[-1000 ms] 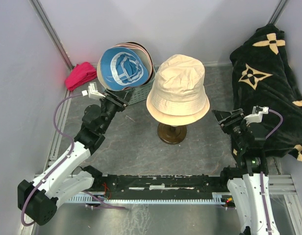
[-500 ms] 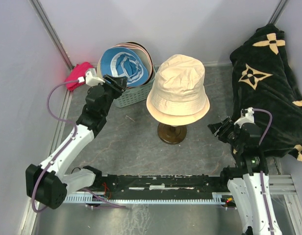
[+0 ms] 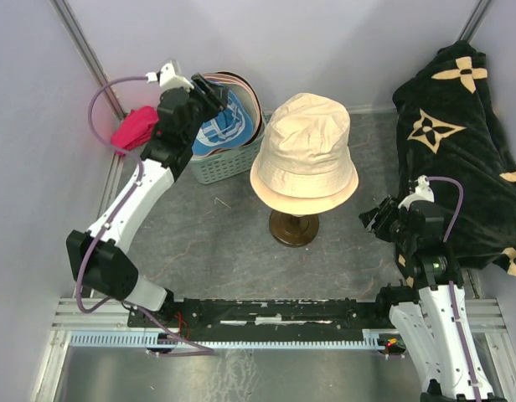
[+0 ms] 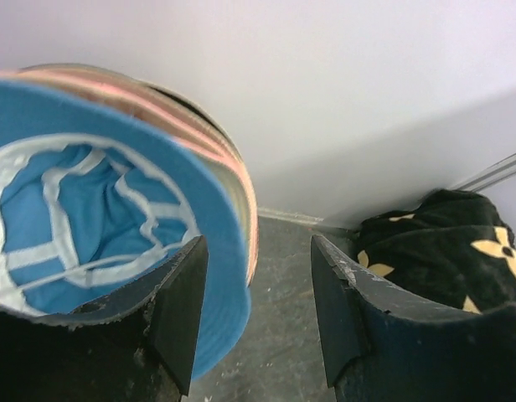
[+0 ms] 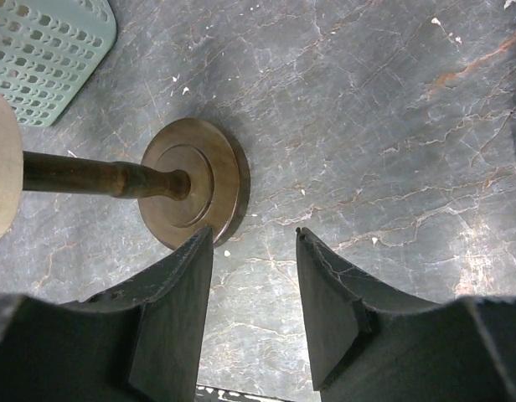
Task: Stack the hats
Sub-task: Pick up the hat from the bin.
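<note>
A cream hat (image 3: pixel 304 151) sits on a wooden stand (image 3: pixel 293 228) at the middle of the table. A blue hat (image 3: pixel 230 126) lies inside-up on top of other hats whose pink and tan brims (image 4: pixel 191 126) show behind it, all in a mint basket (image 3: pixel 229 165). My left gripper (image 3: pixel 214 94) hovers over the blue hat (image 4: pixel 90 218) near its right brim, open (image 4: pixel 258 285), holding nothing. To the right of the stand, my right gripper (image 3: pixel 375 219) hangs low and open (image 5: pixel 254 260) over bare table beside the stand's round base (image 5: pixel 195 193).
A magenta cloth (image 3: pixel 134 128) lies left of the basket by the left wall. A large black cloth with beige flowers (image 3: pixel 459 142) is heaped along the right side. Grey walls close in the back and sides. The basket's corner (image 5: pixel 49 50) shows in the right wrist view.
My left arm has swung up and back from in front of the basket to above the blue hat, with its jaws widening. My right gripper has dropped slightly toward the table.
</note>
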{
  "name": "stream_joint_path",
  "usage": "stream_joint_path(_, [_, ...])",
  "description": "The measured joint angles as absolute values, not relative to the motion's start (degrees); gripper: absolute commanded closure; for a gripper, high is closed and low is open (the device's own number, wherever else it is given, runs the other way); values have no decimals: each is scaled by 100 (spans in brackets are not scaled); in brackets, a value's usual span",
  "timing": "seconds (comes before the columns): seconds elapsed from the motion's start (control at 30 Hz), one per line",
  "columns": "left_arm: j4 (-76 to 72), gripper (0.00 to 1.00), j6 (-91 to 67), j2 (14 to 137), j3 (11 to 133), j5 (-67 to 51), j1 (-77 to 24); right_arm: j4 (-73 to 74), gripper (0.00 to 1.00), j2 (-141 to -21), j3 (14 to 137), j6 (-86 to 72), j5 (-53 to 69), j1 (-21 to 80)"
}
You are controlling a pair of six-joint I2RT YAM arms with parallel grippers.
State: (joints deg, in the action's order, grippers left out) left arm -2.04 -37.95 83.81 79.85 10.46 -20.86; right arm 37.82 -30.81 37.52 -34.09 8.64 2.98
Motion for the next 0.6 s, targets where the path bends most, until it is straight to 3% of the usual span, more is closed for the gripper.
stream_joint_path(0.6, [2967,39,-4187,10619,12064,974,-1844,3868,48,-3048,3841,-3415,829,338])
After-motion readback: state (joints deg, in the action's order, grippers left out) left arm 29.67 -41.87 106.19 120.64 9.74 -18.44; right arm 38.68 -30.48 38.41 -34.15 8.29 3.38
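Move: The blue hat, open side up on top of the stack in the bin, lies roughly 6 cm ahead of the left hand, 4 cm to its left and some 14 cm below. The bin's middle is about 3 cm ahead, 1 cm left and 28 cm down; the pink cloth lies 5 cm ahead and 22 cm left, on the table. The hatted head stands about 18 cm back and 21 cm right. From the right hand the blue hat is some 28 cm ahead and 43 cm left. Over the blue hat, towards the far side of its brim, the left hand reaches about 6 cm forward. It first rises some 3 cm, then dips to end about 1 cm above its starting height, the wrist tipping the fingers down by nearly 15 degrees in the later half. The fingers stay open; no touch on the brim can be made out. ##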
